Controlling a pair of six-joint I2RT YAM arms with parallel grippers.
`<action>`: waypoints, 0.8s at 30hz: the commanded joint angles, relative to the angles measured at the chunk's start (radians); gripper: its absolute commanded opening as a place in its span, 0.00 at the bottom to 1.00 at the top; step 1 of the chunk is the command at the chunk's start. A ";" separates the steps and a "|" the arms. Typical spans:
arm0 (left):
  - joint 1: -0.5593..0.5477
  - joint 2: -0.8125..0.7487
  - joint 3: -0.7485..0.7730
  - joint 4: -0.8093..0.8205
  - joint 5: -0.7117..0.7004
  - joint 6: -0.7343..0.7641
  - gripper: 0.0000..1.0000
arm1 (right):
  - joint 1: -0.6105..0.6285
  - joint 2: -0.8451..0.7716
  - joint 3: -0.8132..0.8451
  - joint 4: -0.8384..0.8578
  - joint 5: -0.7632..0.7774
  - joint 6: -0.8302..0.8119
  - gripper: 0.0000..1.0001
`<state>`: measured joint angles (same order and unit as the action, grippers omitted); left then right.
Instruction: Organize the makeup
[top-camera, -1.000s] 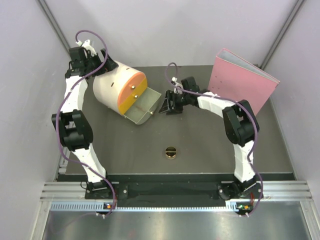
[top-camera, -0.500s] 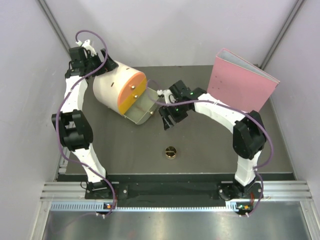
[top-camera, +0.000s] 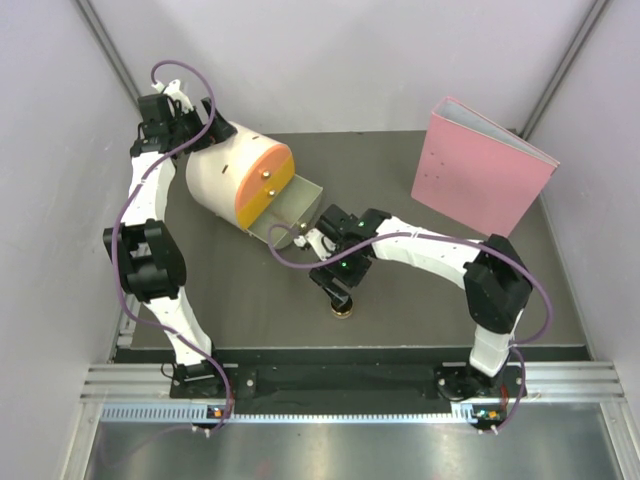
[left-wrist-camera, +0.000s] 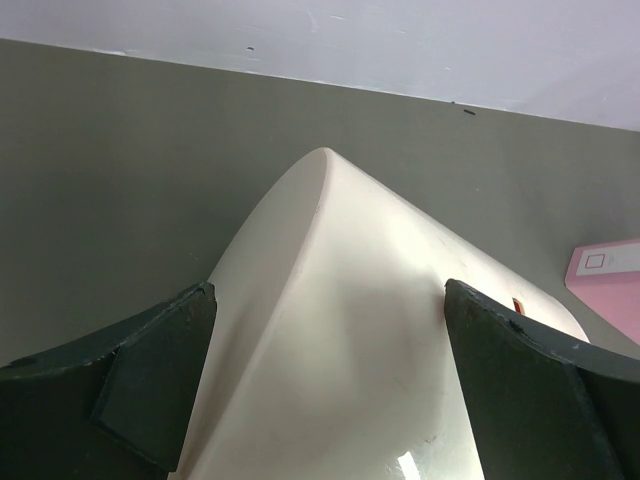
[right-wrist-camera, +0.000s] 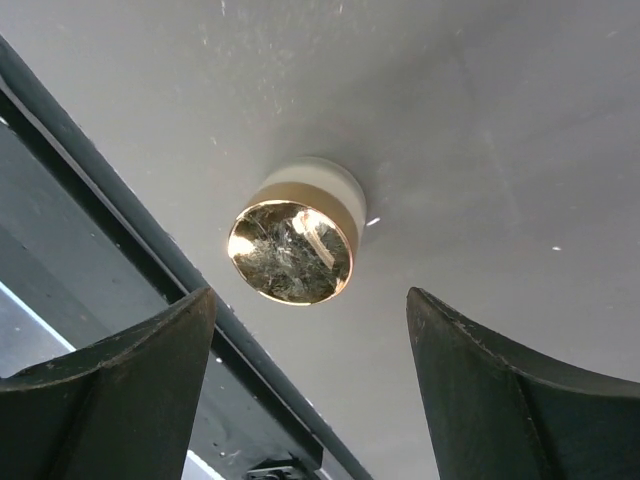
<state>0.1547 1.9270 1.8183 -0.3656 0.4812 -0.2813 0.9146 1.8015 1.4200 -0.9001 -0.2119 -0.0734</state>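
Observation:
One piece of the makeup shows, a round gold compact (top-camera: 342, 310) (right-wrist-camera: 292, 245), lying on the dark table near its front edge. My right gripper (top-camera: 336, 292) (right-wrist-camera: 310, 300) hangs just above it. The jaws are open with nothing in them, and in the right wrist view the compact lies just ahead of the gap between the fingertips. My left gripper (top-camera: 197, 125) (left-wrist-camera: 330, 290) is open at the back of the cream cylindrical box (top-camera: 222, 172) (left-wrist-camera: 340, 340). Its fingers stand on either side of the curved wall. Whether they touch it I cannot tell.
The box's lower drawer (top-camera: 292, 205) is pulled out toward the right arm; I cannot make out what is in it. A pink binder (top-camera: 480, 170) (left-wrist-camera: 610, 285) stands at the back right. A dark rail (right-wrist-camera: 130, 230) runs along the table's front edge, close to the compact.
The right arm swung from beside the open drawer toward the near edge and now hangs over the compact; its jaws opened wider. The left arm and the box have not moved.

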 joint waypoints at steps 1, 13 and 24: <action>-0.014 0.032 -0.053 -0.153 -0.018 0.064 0.99 | 0.029 -0.050 -0.042 0.044 0.011 -0.022 0.77; -0.015 0.047 -0.028 -0.171 -0.019 0.076 0.99 | 0.063 0.053 -0.004 0.081 -0.023 -0.040 0.77; -0.017 0.043 -0.025 -0.174 -0.024 0.077 0.99 | 0.067 0.117 0.034 0.052 -0.014 -0.052 0.27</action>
<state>0.1532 1.9270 1.8175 -0.3634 0.4824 -0.2733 0.9676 1.8957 1.3983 -0.8513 -0.2249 -0.1154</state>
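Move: The gold-lidded jar stands almost under the right hand, about 2 cm back, 1 cm left, its middle some 5 cm below. The open bottom drawer is roughly 20 cm ahead of that hand and 12 cm to its left, about 2 cm lower. From the left hand, the jar lies some 38 cm back, 28 cm to the right and 22 cm below. Right hand sinks about 4 cm, easing slightly back, and its fingers close to pinch the jar's gold lid. ##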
